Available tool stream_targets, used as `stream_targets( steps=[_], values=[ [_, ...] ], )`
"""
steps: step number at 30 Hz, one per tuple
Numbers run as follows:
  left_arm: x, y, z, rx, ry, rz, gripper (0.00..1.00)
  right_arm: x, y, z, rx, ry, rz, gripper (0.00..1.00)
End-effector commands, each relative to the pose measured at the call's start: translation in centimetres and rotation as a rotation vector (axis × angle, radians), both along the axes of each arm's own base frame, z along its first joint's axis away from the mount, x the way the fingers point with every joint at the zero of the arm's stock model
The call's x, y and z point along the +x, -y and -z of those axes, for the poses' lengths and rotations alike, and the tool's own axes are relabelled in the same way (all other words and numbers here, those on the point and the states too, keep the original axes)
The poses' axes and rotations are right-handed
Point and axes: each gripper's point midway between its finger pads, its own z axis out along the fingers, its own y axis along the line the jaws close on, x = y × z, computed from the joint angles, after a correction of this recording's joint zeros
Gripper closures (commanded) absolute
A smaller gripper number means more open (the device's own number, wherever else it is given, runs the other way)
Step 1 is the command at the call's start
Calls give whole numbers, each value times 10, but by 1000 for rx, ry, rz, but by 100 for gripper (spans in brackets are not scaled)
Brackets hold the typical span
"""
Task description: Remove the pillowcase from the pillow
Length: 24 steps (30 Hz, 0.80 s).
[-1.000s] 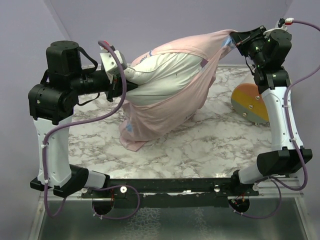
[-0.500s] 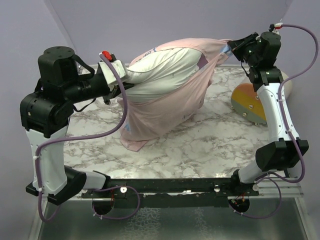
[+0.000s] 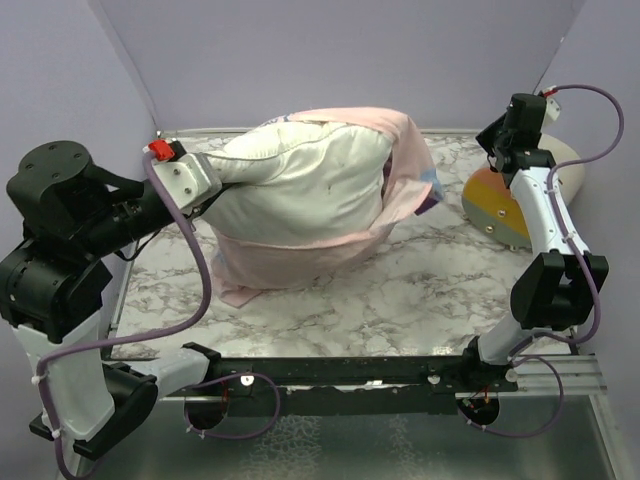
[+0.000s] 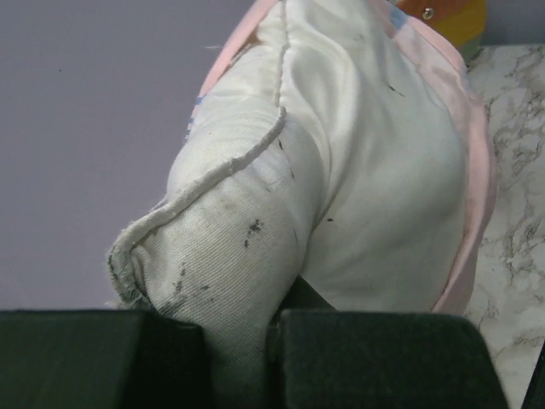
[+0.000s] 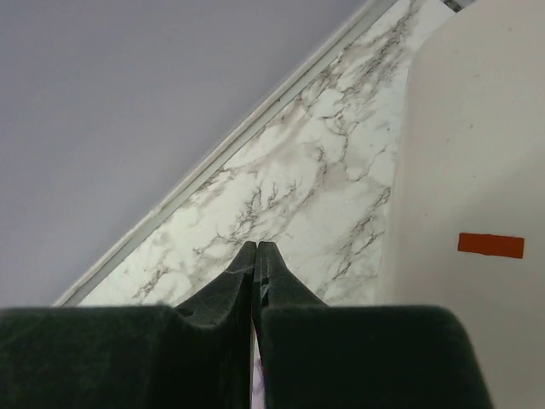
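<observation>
The white pillow (image 3: 300,180) bulges out over the marble table, about half bare. My left gripper (image 3: 208,176) is shut on the pillow's left corner; in the left wrist view that corner (image 4: 213,256) is pinched between the dark pads (image 4: 366,358) of this gripper (image 4: 240,345). The pale pink pillowcase (image 3: 300,265), inner side out, hangs slack under and around the pillow's right end (image 3: 410,165). My right gripper (image 3: 497,135) is at the back right, apart from the cloth. Its jaws are pressed together (image 5: 256,249) over the marble with nothing at the tips.
A cream-and-orange cylinder (image 3: 500,205) lies at the right edge of the table, just below my right gripper; its cream side (image 5: 477,170) fills the right of the right wrist view. Purple walls close in the back and sides. The table's back rim (image 5: 213,162) runs close by.
The pillowcase no longer stretches to the right gripper and has fallen slack. The left arm pulled the pillow leftward. The right gripper moved down.
</observation>
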Motion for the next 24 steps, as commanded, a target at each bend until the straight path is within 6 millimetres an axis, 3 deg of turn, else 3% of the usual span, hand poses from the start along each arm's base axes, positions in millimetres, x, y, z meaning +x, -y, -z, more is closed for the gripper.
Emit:
stream_targets(
  steps=[1, 2, 4, 5, 8, 12, 15, 18, 24],
  values=[
    [7, 1, -25, -59, 82, -15, 100, -8, -14, -59, -31, 152, -82, 95],
    [11, 3, -20, -53, 67, -15, 100, -11, -29, -83, -9, 225, -158, 83],
    [22, 4, -9, -35, 48, -29, 100, -23, -58, -129, 28, 341, -308, 48],
    [27, 4, -6, -27, 49, -40, 100, -33, -74, -149, 43, 386, -400, 37],
    [39, 1, 4, -5, 61, -71, 100, -81, -124, -184, 61, 502, -697, 24],
    [47, 2, 12, 5, 48, -81, 100, -161, -157, -187, 96, 597, -916, 16],
    [53, 3, 13, 2, 45, -96, 100, -207, -180, -184, 53, 650, -1045, 12],
    [58, 2, 9, 1, 52, -110, 100, -228, -201, -175, 21, 635, -1156, 12],
    [63, -1, 4, -6, 60, -139, 100, -231, -212, -148, -33, 622, -1197, 7]
  ],
)
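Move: The pillowcase's loose right end lies about 16 cm left of my right hand, 8 cm nearer my base and some 6 cm lower; my right fingers are shut and empty. The pillow's middle is roughly 35 cm left, 9 cm back and level with that end, the white drum about 10 cm right, 6 cm back and 18 cm down. From my left hand, gripping a pillow corner, the loose end is about 23 cm ahead, 33 cm right and 30 cm below. I open my empty right hand wide while swinging it up, left and back from beside the drum, some 20 cm each way. As it goes I lift its fingertips and turn it about 65 degrees counter-clockwise, to face the case's loose end without visible contact. My left hand keeps its pinch on the pillow corner and, after a tiny backward drift, eases it about 5 cm forward and slightly down. ##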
